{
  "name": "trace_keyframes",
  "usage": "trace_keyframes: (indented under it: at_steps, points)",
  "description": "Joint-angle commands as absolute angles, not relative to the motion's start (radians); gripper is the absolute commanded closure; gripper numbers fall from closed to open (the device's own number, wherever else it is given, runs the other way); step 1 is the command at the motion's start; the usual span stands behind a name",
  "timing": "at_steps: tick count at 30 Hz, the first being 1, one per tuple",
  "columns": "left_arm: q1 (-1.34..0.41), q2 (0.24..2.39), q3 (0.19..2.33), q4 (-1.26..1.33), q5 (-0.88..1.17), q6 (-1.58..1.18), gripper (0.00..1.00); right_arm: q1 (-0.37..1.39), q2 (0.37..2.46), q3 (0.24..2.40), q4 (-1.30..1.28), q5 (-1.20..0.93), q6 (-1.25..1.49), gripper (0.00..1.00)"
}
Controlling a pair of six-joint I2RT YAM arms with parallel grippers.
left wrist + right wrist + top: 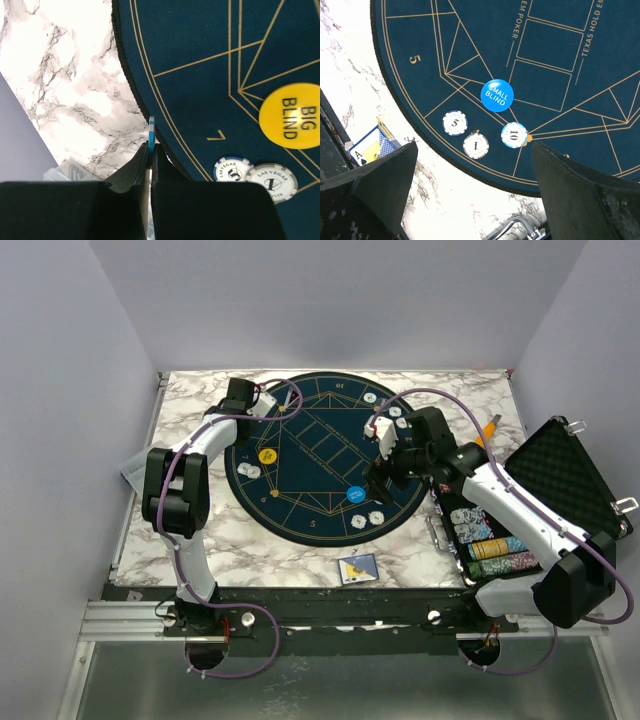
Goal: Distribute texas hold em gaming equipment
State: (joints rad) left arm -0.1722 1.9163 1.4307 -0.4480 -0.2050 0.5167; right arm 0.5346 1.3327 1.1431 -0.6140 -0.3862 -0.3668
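My left gripper (151, 146) (262, 406) is shut on a blue-edged poker chip (151, 131), held on edge above the mat's left rim by the numeral 7. Beside it on the round blue mat (310, 455) lie the yellow big blind button (290, 116) (267, 455) and two chips (232, 170) (271, 182). My right gripper (474, 145) (385, 478) hangs wide open and holds nothing. Below it are the blue small blind button (496, 95) (355, 495) and three chips (455, 123) (476, 146) (514, 135). Playing cards (357, 569) (372, 147) rest on the marble near the front edge.
The open black case (560, 475) stands at the right with rows of chips (490, 540) in it; its metal handle (517, 227) is just below my right gripper. An orange-handled tool (491, 426) lies far right. Two more chips (395, 418) sit on the mat's far right. A grey object (130, 475) lies by the left wall.
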Motion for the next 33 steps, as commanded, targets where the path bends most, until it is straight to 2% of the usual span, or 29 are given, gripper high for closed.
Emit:
trace_keyframes:
  at_steps: [1, 23, 26, 31, 33]
  points:
    - [-0.174, 1.963, 1.468, -0.464, -0.279, 0.535, 0.97, 0.528, 1.323, 1.145, -0.606, -0.422, -0.363, 0.0]
    - [-0.21, 2.03, 1.473, -0.498, -0.174, 0.465, 0.9, 0.528, 1.37, 1.167, -0.627, -0.437, -0.371, 0.0]
    - [-0.212, 2.012, 1.466, -0.507, -0.15, 0.454, 0.74, 0.529, 1.372, 1.169, -0.628, -0.438, -0.372, 0.0]
    - [-0.212, 1.982, 1.469, -0.544, -0.11, 0.452, 0.54, 0.528, 1.376, 1.178, -0.635, -0.442, -0.374, 0.0]
    - [-0.21, 1.952, 1.482, -0.575, -0.067, 0.433, 0.49, 0.53, 1.374, 1.182, -0.637, -0.439, -0.374, 0.0]
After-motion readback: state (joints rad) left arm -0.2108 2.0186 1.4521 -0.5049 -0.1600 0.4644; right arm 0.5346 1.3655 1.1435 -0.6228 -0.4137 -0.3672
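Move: The left hand grips a white chip edge-on. The bare patch of mat it is bound for lies about 6 cm below and 2 cm to the right, neither ahead nor back. The white chip pair lies roughly 5 cm back and 5 cm right of the hand, and the yellow big blind disc about 10 cm right and 2 cm back. From the idle right hand that patch is some 33 cm left, 18 cm ahead and 15 cm down. Lets go of the "10" chip on the bare patch of mat: the left hand, fingers still shut on it, sinks about 4 cm towards the mat, then eases some 2 cm to the right and slightly back towards the big blind disc, tipping a little steeper, while the fingers open to nearly half. ##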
